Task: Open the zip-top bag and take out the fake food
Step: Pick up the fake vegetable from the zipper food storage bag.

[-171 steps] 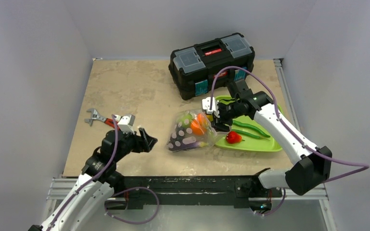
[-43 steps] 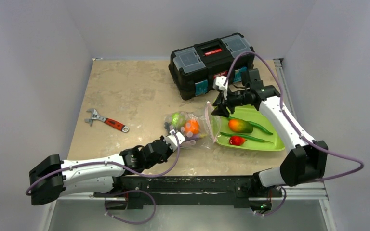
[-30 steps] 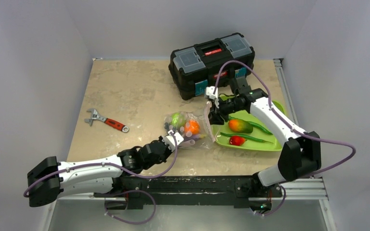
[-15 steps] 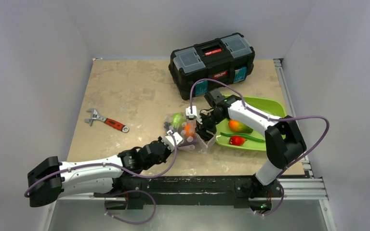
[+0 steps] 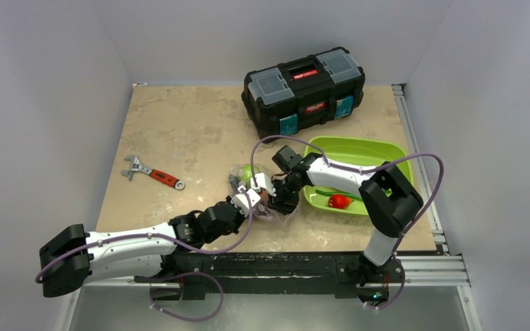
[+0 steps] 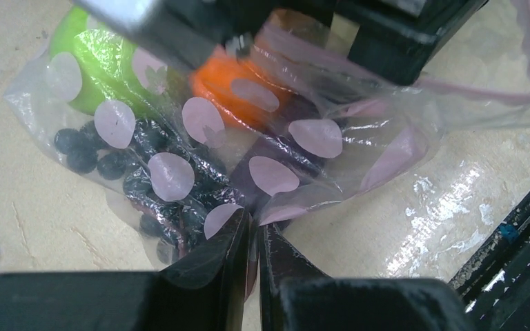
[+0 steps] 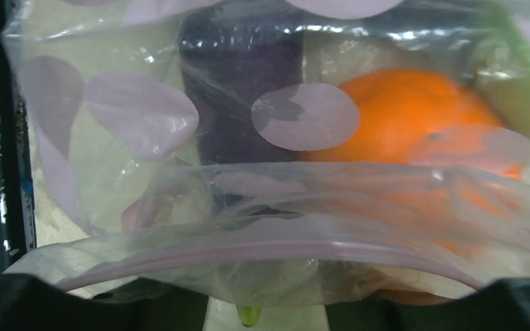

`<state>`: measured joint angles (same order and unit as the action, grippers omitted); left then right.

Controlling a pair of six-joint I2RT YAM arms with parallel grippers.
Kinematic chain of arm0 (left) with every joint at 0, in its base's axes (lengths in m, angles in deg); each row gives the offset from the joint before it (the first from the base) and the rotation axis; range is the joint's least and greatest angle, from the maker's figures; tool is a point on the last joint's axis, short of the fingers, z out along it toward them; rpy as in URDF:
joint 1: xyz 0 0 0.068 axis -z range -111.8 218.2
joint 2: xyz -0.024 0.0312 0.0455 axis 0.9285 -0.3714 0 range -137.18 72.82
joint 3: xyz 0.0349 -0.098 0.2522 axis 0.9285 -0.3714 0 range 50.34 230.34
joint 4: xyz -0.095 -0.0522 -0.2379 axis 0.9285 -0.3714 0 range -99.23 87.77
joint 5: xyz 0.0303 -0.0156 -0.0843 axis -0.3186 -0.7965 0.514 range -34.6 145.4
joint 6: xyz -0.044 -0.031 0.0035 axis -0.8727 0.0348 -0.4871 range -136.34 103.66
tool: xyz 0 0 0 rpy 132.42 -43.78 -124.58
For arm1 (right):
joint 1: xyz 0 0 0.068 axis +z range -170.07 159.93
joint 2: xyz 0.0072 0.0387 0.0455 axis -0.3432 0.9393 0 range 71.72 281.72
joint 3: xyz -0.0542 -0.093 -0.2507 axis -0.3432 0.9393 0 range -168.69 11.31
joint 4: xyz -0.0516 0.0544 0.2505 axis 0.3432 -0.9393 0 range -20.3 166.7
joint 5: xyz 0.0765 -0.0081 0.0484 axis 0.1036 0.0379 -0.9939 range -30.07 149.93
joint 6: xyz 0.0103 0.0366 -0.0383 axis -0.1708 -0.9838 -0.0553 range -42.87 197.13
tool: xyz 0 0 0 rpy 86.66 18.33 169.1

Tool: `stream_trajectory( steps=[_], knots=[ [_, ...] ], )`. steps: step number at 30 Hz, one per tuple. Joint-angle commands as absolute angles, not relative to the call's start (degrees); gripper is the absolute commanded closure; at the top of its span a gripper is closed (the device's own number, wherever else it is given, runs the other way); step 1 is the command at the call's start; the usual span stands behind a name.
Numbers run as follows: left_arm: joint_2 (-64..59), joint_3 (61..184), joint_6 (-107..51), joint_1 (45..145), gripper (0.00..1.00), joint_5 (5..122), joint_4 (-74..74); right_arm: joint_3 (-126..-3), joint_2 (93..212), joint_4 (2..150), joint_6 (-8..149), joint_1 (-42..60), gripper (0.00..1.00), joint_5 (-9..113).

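The clear zip-top bag with pale dots lies left of the green tray. My left gripper is shut on the bag's near bottom edge; the left wrist view shows the fingers pinching the film. Inside are a green apple, an orange, dark grapes and a purple eggplant. My right gripper is open at the bag's mouth, its jaws spread under the pink zip strip. A red pepper and a green bean lie on the tray.
A black toolbox stands behind the tray. A red-handled wrench lies at the left. The right arm reaches over the tray's left half and hides part of it.
My right gripper has moved from above the tray leftward and down to the bag's mouth. My left gripper has stayed shut on the bag's bottom edge.
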<state>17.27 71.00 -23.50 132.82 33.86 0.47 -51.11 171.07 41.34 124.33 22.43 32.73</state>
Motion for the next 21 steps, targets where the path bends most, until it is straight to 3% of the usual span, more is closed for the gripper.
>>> stream_trajectory(
  steps=[1, 5, 10, 21],
  knots=[
    [17.3, 69.9, -25.6, 132.6, 0.91, 34.7, 4.2, -49.3, 172.0, 46.2, 122.3, 24.8, 0.53, 38.3],
    [17.4, 69.8, -25.8, 132.6, 0.91, 34.5, 4.1, -50.0, 171.7, 44.5, 122.6, 24.8, 0.76, 36.0],
    [17.8, 70.3, -26.3, 132.6, 0.86, 34.0, 2.6, -53.9, 168.8, 38.0, 122.7, 24.5, 0.90, 28.5],
    [20.4, 70.9, -27.2, 132.6, 0.20, 34.4, -0.3, -55.3, 160.4, 30.5, 124.8, 23.4, 0.95, 27.8]
  ],
)
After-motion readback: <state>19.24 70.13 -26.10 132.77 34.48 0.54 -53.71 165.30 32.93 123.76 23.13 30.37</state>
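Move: The eggplant lies in the bag with its green stem end just under the right hand; its middle is about 6 cm left of that hand, some 2 cm back and 2 cm lower. The orange is roughly 5 cm left and 4 cm ahead of the hand, the green fruit about 11 cm left and 9 cm ahead, both about level with it. From the left hand, the eggplant's middle is some 7 cm right, 3 cm ahead and 5 cm below. Down about 1.5 cm and slightly back inside the bag mouth, the right fingers close on the eggplant's green stem end and keep their hold; the hand then lifts some 5 cm, still easing back. The left hand stays almost in place and spreads its nearly shut fingers wide, letting go of the bag's near-left part. ##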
